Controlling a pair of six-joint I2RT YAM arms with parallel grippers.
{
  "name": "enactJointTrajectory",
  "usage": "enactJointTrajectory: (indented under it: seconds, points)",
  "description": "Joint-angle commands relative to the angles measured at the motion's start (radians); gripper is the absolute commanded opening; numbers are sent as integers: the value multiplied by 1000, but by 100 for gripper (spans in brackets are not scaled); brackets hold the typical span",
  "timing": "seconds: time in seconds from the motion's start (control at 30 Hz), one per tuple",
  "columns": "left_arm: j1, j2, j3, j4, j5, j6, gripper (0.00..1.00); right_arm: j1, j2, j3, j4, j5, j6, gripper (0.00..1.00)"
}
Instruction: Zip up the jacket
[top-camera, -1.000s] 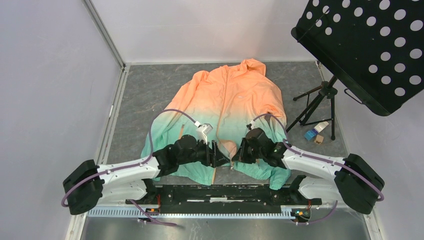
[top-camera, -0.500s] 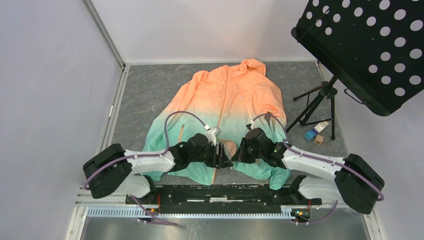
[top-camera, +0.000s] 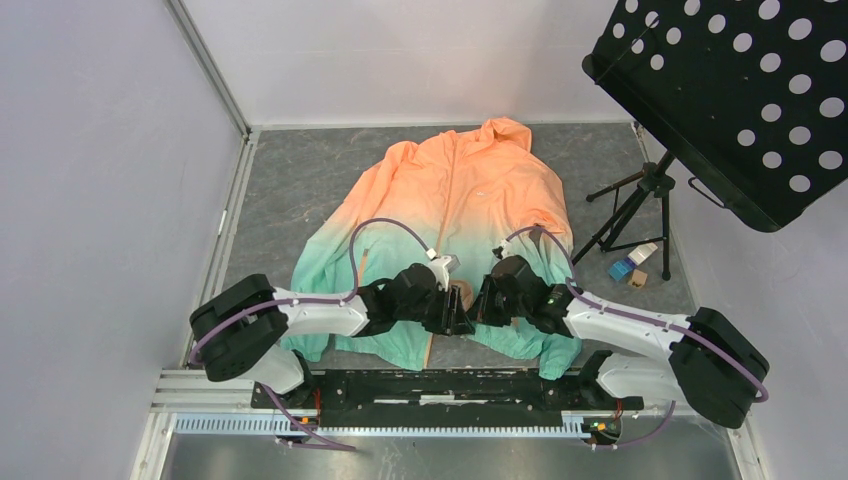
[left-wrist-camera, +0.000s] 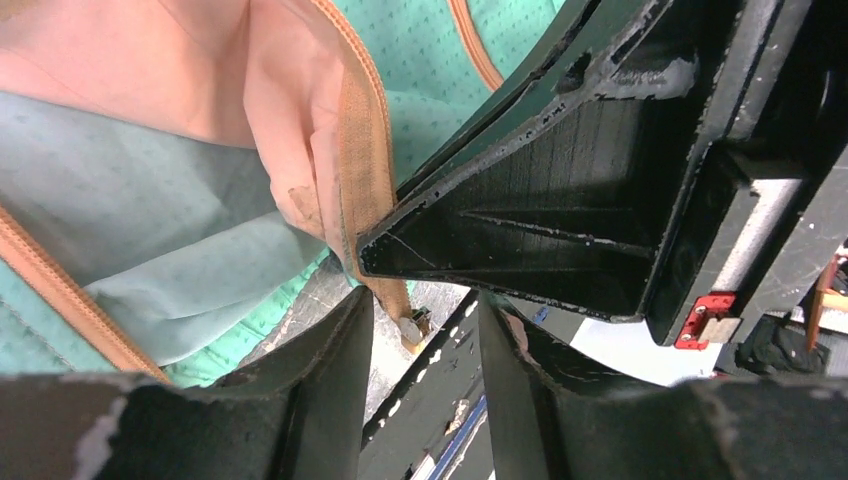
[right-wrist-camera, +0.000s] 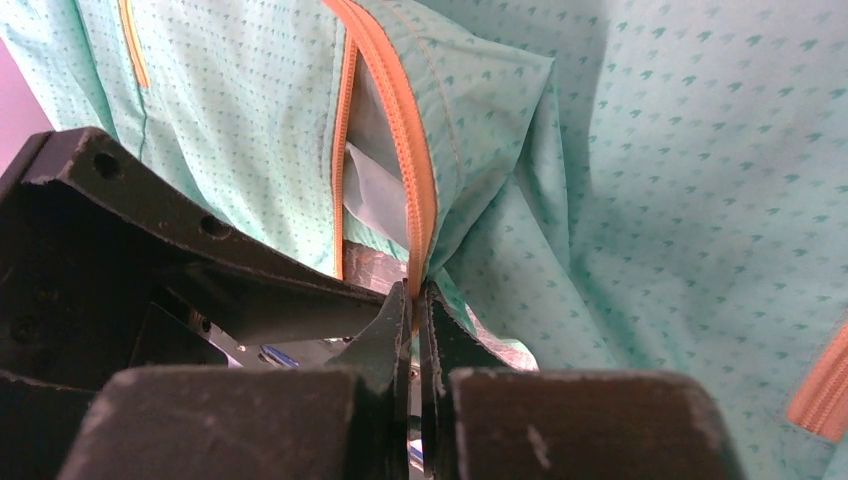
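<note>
The jacket (top-camera: 455, 190) lies flat on the grey table, orange at the hood end and mint-green at the hem nearest the arms. My right gripper (top-camera: 482, 305) is at the hem's centre, shut on the orange zipper tape (right-wrist-camera: 405, 130), which it pinches at its lower end (right-wrist-camera: 415, 300). My left gripper (top-camera: 458, 312) is close beside it, open. In the left wrist view the tape's small metal end (left-wrist-camera: 410, 328) hangs just beyond the gap (left-wrist-camera: 425, 340) between the fingertips. Neither finger touches it. The right gripper's black body (left-wrist-camera: 560, 200) fills that view's upper right.
A black perforated music-stand plate (top-camera: 730, 90) overhangs the right side on its tripod (top-camera: 630, 210). Small boxes (top-camera: 630, 268) lie near the tripod's feet. The arms' black mounting rail (top-camera: 430, 385) runs along the near edge. Walls enclose the left and far sides.
My left arm has lowered and shifted slightly, its gripper still next to the right one, and its jaws have narrowed. The right arm and its grip have not moved.
</note>
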Motion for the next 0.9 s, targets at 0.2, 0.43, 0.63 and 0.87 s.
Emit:
enactJointTrajectory:
  seconds: [0.2, 0.43, 0.63, 0.87]
  points:
    - [-18, 6, 62, -88, -89, 62, 18, 7, -12, 40, 34, 1, -3, 0]
    - [-16, -37, 7, -27, -43, 92, 2, -7, -63, 39, 53, 40, -192, 35]
    - [2, -75, -99, 197, 51, 41, 2, -84, -236, -35, 196, -153, -445, 80]
    - [38, -116, -204, 426, 119, -5, 2, -153, -346, -189, 394, -443, -323, 80]
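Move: The metal-tipped lower end of the right front's zipper sits practically between the left gripper's half-open tips, just about 1 cm below the hand point. The right fingers already pinch that tape roughly 2 cm farther out and 1 cm to the right; from them the end lies about 2 cm back, 1 cm left and 2 cm down. The left front's zipper end is on the table some 8 cm back and 6 cm left of the left hand. Ease the left gripper about 1 cm down and slightly left while shutting its fingers on the zipper's lower end, then keep that pinch and draw it a little back and left, rising slightly. Once the left has closed, open the right gripper wide to let go of the tape and lift it clear about 9 cm, tipping its fingers upward some 30 degrees. ##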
